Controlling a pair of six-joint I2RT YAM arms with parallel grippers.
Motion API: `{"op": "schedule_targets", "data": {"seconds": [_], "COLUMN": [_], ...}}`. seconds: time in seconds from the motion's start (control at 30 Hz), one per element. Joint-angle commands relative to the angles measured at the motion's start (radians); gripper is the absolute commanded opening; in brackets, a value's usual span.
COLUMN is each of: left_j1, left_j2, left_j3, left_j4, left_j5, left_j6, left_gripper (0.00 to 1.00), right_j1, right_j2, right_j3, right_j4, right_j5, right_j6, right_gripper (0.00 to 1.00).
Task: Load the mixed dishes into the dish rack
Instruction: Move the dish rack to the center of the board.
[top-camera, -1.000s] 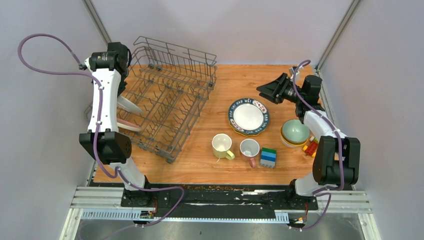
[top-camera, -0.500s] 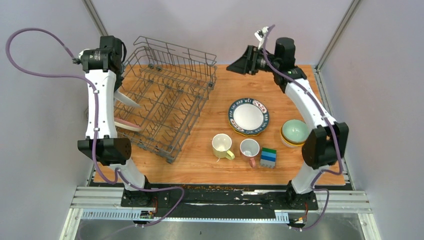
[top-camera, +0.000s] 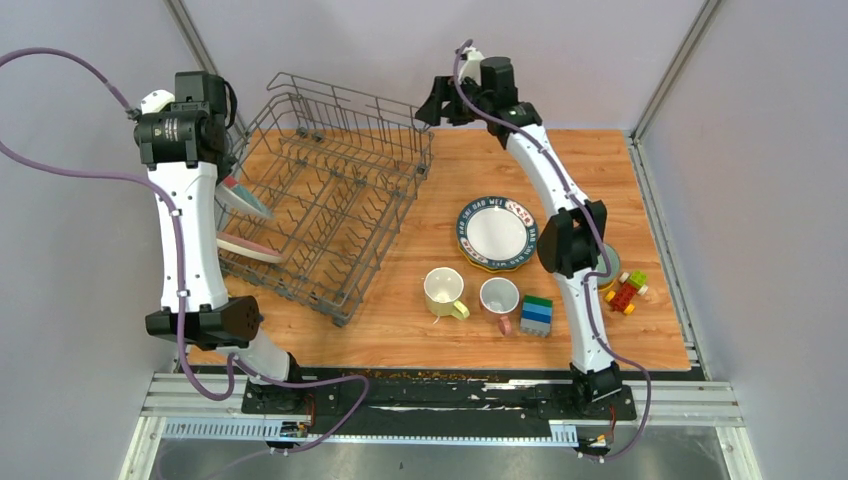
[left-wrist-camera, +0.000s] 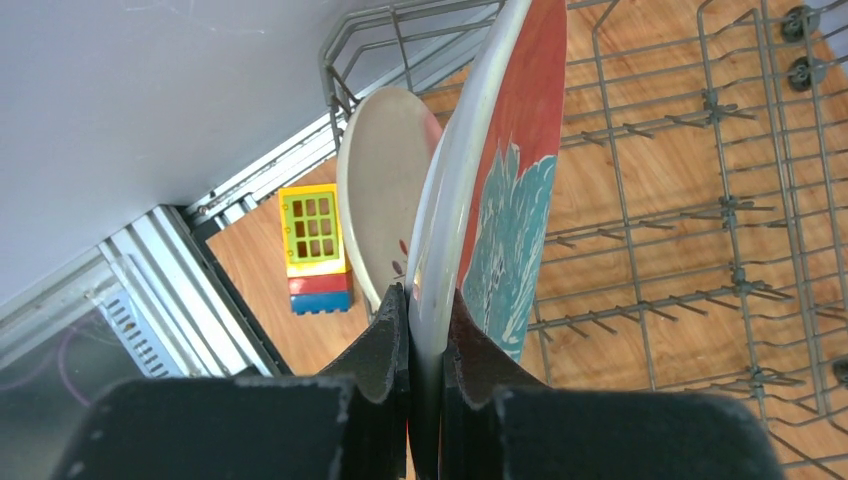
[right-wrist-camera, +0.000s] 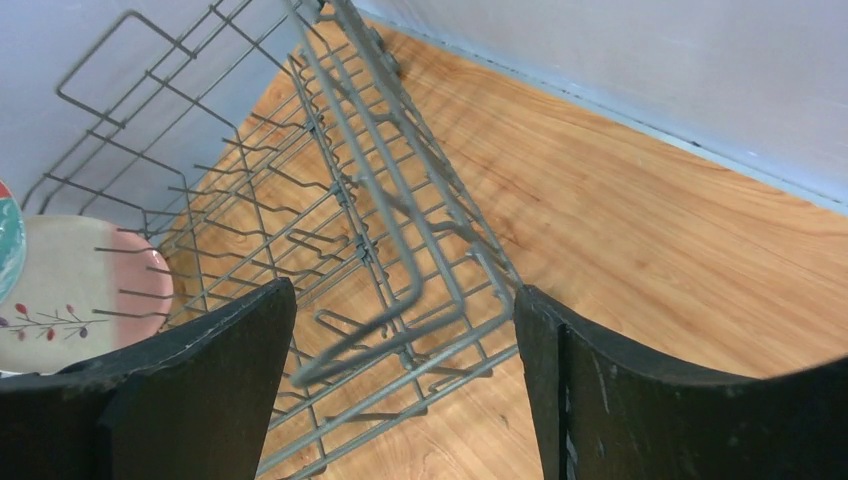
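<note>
The grey wire dish rack (top-camera: 330, 200) stands at the table's far left. My left gripper (top-camera: 228, 178) is shut on the rim of a red and teal plate (left-wrist-camera: 510, 200), held on edge over the rack's left side. A white-pink plate (top-camera: 248, 248) stands in the rack right beside it (left-wrist-camera: 385, 190). My right gripper (top-camera: 430, 105) hangs open above the rack's far right corner (right-wrist-camera: 345, 190), with nothing between its fingers. A patterned-rim plate (top-camera: 497, 232), a pale yellow mug (top-camera: 443, 292) and a white pink-handled mug (top-camera: 499, 297) sit on the table. The bowls are mostly hidden behind my right arm.
Stacked green-blue blocks (top-camera: 537, 314) stand right of the mugs. Red and yellow toy bricks (top-camera: 625, 292) lie near the right edge. A yellow window block (left-wrist-camera: 315, 245) sits on the table left of the rack. Walls close the back and both sides.
My right arm swung from the right side of the table across to the rack's far right corner, its jaws widening. My left arm rose and shifted left with the plate.
</note>
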Motion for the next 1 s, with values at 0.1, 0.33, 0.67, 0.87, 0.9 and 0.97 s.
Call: {"op": "schedule_targets", "data": {"seconds": [0.1,0.33,0.67,0.87,0.9,0.97], "left_j1": [-0.002,-0.001,-0.002,-0.002,-0.002,-0.001], "left_j2": [-0.067,-0.092,-0.097,-0.082,-0.079,-0.075], "left_j3": [-0.004,-0.081,-0.082,-0.057,-0.053,-0.05], "left_j4": [0.031,0.072,0.082,0.076,0.076,0.075], "left_j5": [-0.062,-0.044,-0.066,-0.063,-0.061,-0.056], "left_j6": [0.068,0.087,0.124,0.132,0.132,0.135], "left_gripper": [0.0,0.0,0.0,0.0,0.0,0.0], "right_j1": [0.064,0.075,0.03,0.01,0.007,-0.003], "right_j2": [0.036,0.11,-0.024,-0.119,-0.134,-0.165], "right_j3": [0.092,0.071,-0.117,-0.262,-0.286,-0.338], "right_j4": [0.092,0.094,0.042,0.024,0.023,0.024], "right_j5": [0.167,0.223,0.388,0.44,0.45,0.446], "right_j6": [-0.061,-0.182,-0.169,-0.155,-0.145,-0.126], "right_gripper": [0.8,0.75,0.61,0.56,0.56,0.54]}}
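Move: The rack's far right top corner sits almost between the right hand's open fingers, some 2 cm left, 1 cm forward and 2 cm lower. From that hand the blue-rimmed plate lies about 21 cm back, 12 right and 24 down. The left hand, holding the red-and-teal plate, has the rack's middle roughly 14 cm forward, 18 right and 30 down; the pink plate is about 4 cm back, 4 right and 22 below. Leftward about 4 cm over the rack's far right corner, then forward and down a few centimetres, the right hand comes back right some 5 cm, turning about 10 degrees clockwise as its fingers partly close around the top rail and drag it. The left hand sinks about 2.5 cm and draws slightly back, still pinching the red-and-teal plate. ##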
